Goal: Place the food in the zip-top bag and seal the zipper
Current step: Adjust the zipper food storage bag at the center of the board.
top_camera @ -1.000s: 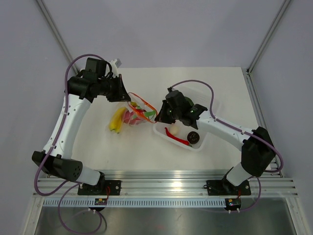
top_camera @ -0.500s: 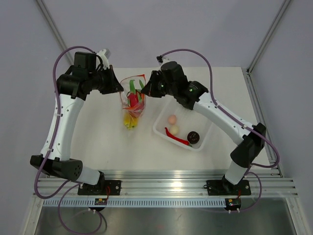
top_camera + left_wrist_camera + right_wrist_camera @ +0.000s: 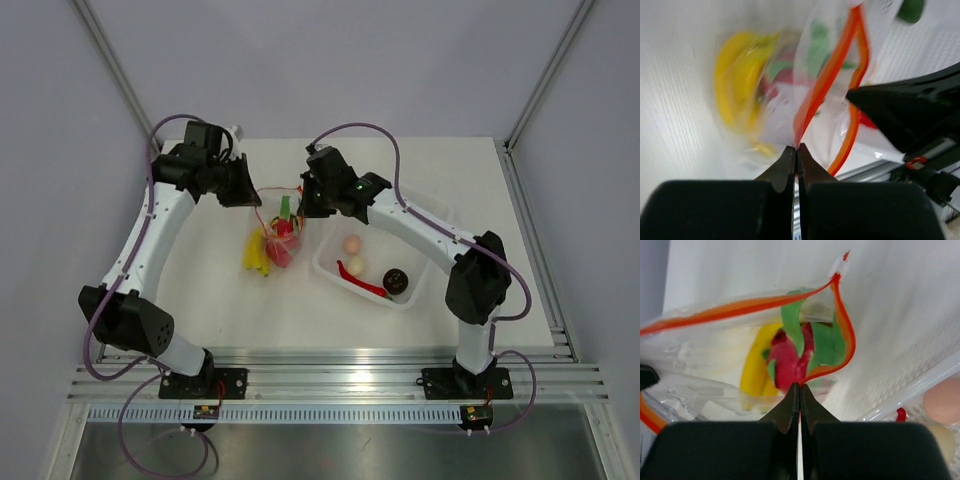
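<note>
The zip-top bag (image 3: 272, 232) hangs over the table between my two grippers, its mouth held apart. Inside it lie a yellow banana (image 3: 255, 255) and a pink-red dragon fruit (image 3: 284, 240) with green leaves. My left gripper (image 3: 249, 196) is shut on the left side of the mouth, and in the left wrist view its tips (image 3: 796, 147) pinch the film where the orange-red zipper (image 3: 829, 79) begins. My right gripper (image 3: 303, 206) is shut on the opposite rim (image 3: 799, 385), just above the dragon fruit (image 3: 788, 363) and banana (image 3: 753, 369).
A rigid clear tray (image 3: 325, 268) stands right of the bag. It holds a long red chilli (image 3: 363, 281), a dark round fruit (image 3: 395, 280), a whitish piece (image 3: 355, 264) and a peach-coloured round piece (image 3: 352, 243). Metal frame posts rise at the table's back corners.
The left gripper has come down, and both grippers still hold up the bag. It now hangs upright with the food sunk to its bottom.
</note>
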Robot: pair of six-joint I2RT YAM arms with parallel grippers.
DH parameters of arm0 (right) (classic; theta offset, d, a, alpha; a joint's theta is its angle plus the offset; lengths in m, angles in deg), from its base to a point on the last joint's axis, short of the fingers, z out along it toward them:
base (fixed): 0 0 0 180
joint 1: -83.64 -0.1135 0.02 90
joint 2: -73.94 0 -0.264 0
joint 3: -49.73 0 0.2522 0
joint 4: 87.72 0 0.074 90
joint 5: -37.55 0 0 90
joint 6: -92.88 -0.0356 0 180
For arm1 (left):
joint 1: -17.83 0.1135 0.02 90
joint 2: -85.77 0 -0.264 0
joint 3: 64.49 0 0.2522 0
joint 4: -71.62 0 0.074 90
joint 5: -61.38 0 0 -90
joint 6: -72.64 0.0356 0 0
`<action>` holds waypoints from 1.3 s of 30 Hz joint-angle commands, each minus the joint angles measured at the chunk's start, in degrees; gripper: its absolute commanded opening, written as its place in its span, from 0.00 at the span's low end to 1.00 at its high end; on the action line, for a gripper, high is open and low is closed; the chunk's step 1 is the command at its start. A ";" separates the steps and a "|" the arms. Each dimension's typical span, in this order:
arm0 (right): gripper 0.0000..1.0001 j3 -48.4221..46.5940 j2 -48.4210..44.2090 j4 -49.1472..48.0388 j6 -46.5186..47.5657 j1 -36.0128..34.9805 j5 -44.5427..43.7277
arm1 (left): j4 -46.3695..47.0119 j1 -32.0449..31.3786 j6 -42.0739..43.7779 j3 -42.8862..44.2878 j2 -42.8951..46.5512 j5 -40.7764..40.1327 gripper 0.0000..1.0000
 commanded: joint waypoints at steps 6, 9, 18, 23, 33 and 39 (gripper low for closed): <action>0.00 -3.91 -11.62 -4.87 3.78 0.26 -3.99 | 3.02 0.19 -0.12 8.93 7.83 1.37 0.00; 0.00 -1.18 -9.78 -4.70 2.55 0.26 -2.59 | 5.91 0.19 -0.99 2.79 7.04 4.00 0.00; 0.00 8.58 -9.69 -8.57 -0.79 0.26 -1.61 | 7.94 0.19 -0.65 -2.51 4.31 4.98 0.00; 0.00 10.51 -11.97 -8.66 -1.06 0.26 -2.58 | 7.16 0.19 -0.65 -1.19 4.84 5.42 0.00; 0.28 6.22 -10.92 -1.11 2.63 0.26 -3.28 | 7.24 -0.25 -1.70 -0.48 5.37 6.56 0.00; 0.64 5.15 -15.57 2.41 6.49 0.26 -9.16 | 7.94 -0.43 -2.05 -2.41 5.90 6.12 0.00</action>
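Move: Below and between the two hands, both still pinching opposite rims of the zip-top bag's mouth, sits the dragon fruit: about 5 cm to the left hand's right and 14 cm down, or 5 cm to the right hand's left and 12 cm down, level with both fore and aft. The bananas lie about 6 cm to the left of the fruit and 1 cm nearer. The basket's middle is 19 cm to the right hand's right, level with it, some 13 cm down. Hoisting the bag by both rims, the two hands rise together by about 11 cm, fingertips tilting up 15 to 20 degrees, then drop quickly back to near the starting height. The left keeps its pinch and eases slightly right; the right ends some 4 cm to the right and slightly higher, its fingers opening to let go of its rim. ##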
